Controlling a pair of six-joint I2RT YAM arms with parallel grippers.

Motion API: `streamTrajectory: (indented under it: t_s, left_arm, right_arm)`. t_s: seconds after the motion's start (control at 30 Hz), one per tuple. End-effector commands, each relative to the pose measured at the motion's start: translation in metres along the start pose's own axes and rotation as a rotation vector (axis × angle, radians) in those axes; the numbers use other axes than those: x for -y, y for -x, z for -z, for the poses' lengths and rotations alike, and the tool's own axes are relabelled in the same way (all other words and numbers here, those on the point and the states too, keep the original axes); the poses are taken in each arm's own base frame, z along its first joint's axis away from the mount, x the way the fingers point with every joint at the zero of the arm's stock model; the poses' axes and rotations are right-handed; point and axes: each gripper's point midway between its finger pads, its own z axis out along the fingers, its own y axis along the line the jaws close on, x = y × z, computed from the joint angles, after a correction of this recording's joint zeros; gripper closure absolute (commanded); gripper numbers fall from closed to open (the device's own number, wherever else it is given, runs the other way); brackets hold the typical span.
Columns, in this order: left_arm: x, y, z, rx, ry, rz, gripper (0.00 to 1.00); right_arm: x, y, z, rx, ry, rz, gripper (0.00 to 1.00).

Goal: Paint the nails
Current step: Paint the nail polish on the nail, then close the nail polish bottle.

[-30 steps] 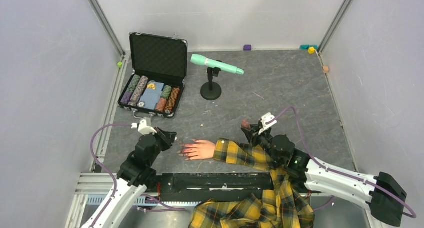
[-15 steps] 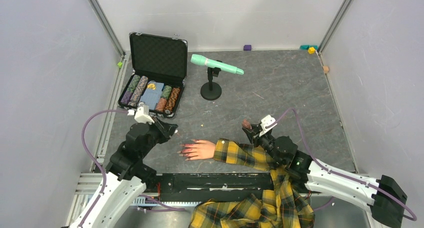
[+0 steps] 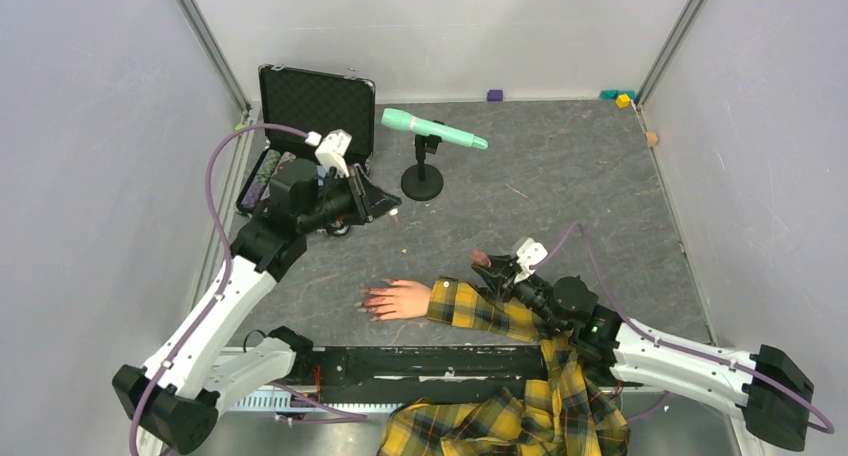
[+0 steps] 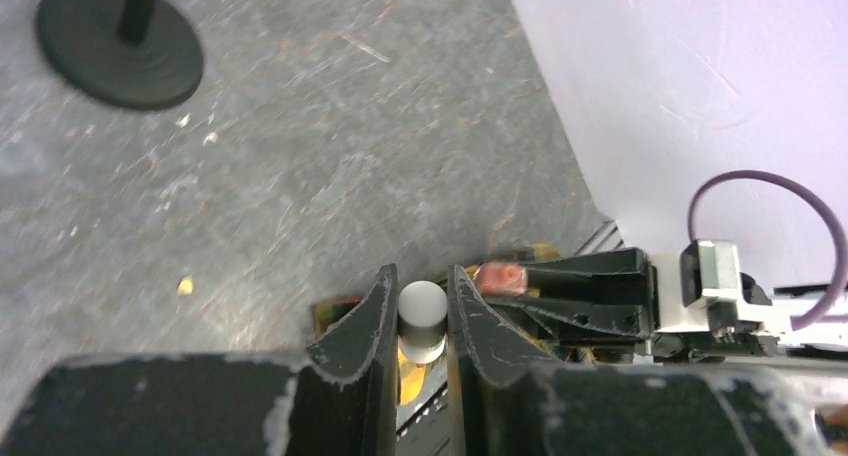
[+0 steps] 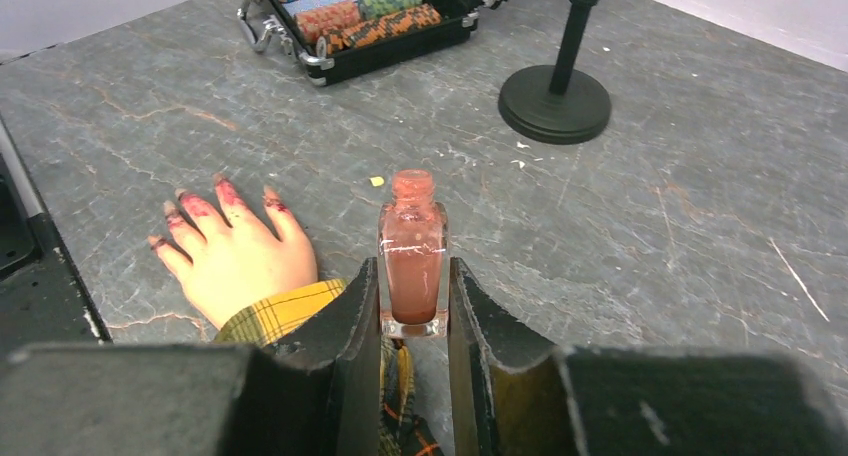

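Observation:
The pale mannequin hand (image 3: 402, 298) lies palm down in a yellow plaid sleeve (image 3: 485, 309), its nails (image 3: 372, 301) smeared red. In the right wrist view the nails (image 5: 196, 206) sit left of the open pink polish bottle (image 5: 412, 261), which my right gripper (image 5: 413, 306) is shut on and holds upright. The right gripper (image 3: 487, 263) hovers just right of the hand. My left gripper (image 3: 385, 204) is raised well behind the hand, near the case, shut on the white cap (image 4: 422, 314). The cap's brush is hidden from me.
An open black case of poker chips (image 3: 305, 136) stands at the back left. A mint microphone (image 3: 432, 129) rests on a black stand (image 5: 555, 101) behind the hand. Small coloured blocks (image 3: 622, 98) lie along the back wall. The plaid shirt (image 3: 510, 416) drapes over the front edge.
My left arm has lifted and swung away from the hand's fingertips, back toward the case, with the cap still held. The right gripper with the bottle has shifted slightly left.

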Motion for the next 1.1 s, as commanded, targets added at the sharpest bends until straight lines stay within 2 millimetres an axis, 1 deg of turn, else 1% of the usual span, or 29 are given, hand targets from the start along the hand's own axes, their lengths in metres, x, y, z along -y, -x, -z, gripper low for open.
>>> streamTrajectory:
  t_s: [0.0,0.07,0.2,0.23,0.27,0.37,0.57,0.83,1.07]
  left_arm:
    - [0.053,0.022,-0.003,0.035,-0.284,-0.193,0.98]
    - [0.058,0.016,-0.007,0.020,-0.348,-0.221,0.98]
    - [0.066,-0.013,-0.007,-0.074,-0.504,-0.255,0.98]
    - [0.071,-0.015,-0.006,-0.070,-0.549,-0.255,0.98]
    - [0.071,-0.018,-0.006,-0.069,-0.572,-0.242,0.98]
    - [0.075,-0.023,-0.001,-0.080,-0.610,-0.239,0.98]
    - [0.070,-0.029,-0.002,-0.087,-0.599,-0.242,0.98]
    - [0.070,-0.029,-0.001,-0.073,-0.602,-0.240,0.98]
    - [0.072,-0.029,0.000,-0.063,-0.626,-0.229,0.98]
  right_arm:
    - [-0.017,0.036,-0.009,0.112,0.062,-0.051,1.00]
    - [-0.024,0.040,-0.009,0.132,0.082,-0.071,1.00]
    - [-0.032,0.048,-0.016,0.129,0.100,-0.053,1.00]
    - [-0.033,0.050,-0.018,0.121,0.099,-0.045,1.00]
    - [-0.033,0.052,-0.020,0.117,0.100,-0.037,1.00]
    - [-0.037,0.059,-0.024,0.121,0.108,-0.027,1.00]
    - [-0.050,0.072,-0.033,0.143,0.145,-0.036,1.00]
    - [-0.068,0.089,-0.043,0.198,0.197,-0.072,1.00]
    - [-0.079,0.098,-0.051,0.228,0.227,-0.107,1.00]
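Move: Roughly 18 cm to the right of the left hand, 6 cm back and 10 lower stands the open bottle in the right hand's grip; the fake hand lies 7 cm back, 1 to the right and 25 below, the microphone stand's foot 21 ahead, 6 right and 27 below. From the right hand, the brush is about 18 cm left, 5 ahead and 8 up, the fake hand 19 left, 1 back and 13 down, the plaid sleeve 3 back, 3 right, 13 down. Swinging right and back by some 7 cm in all, the left hand carries the brush towards the bottle, turning about 30 degrees clockwise with its fingers tipping up, then holds nearly still from about halfway. The right hand brings the upright bottle about 8 cm left and, mostly later, 5 cm up to meet the brush; both keep their grips. ##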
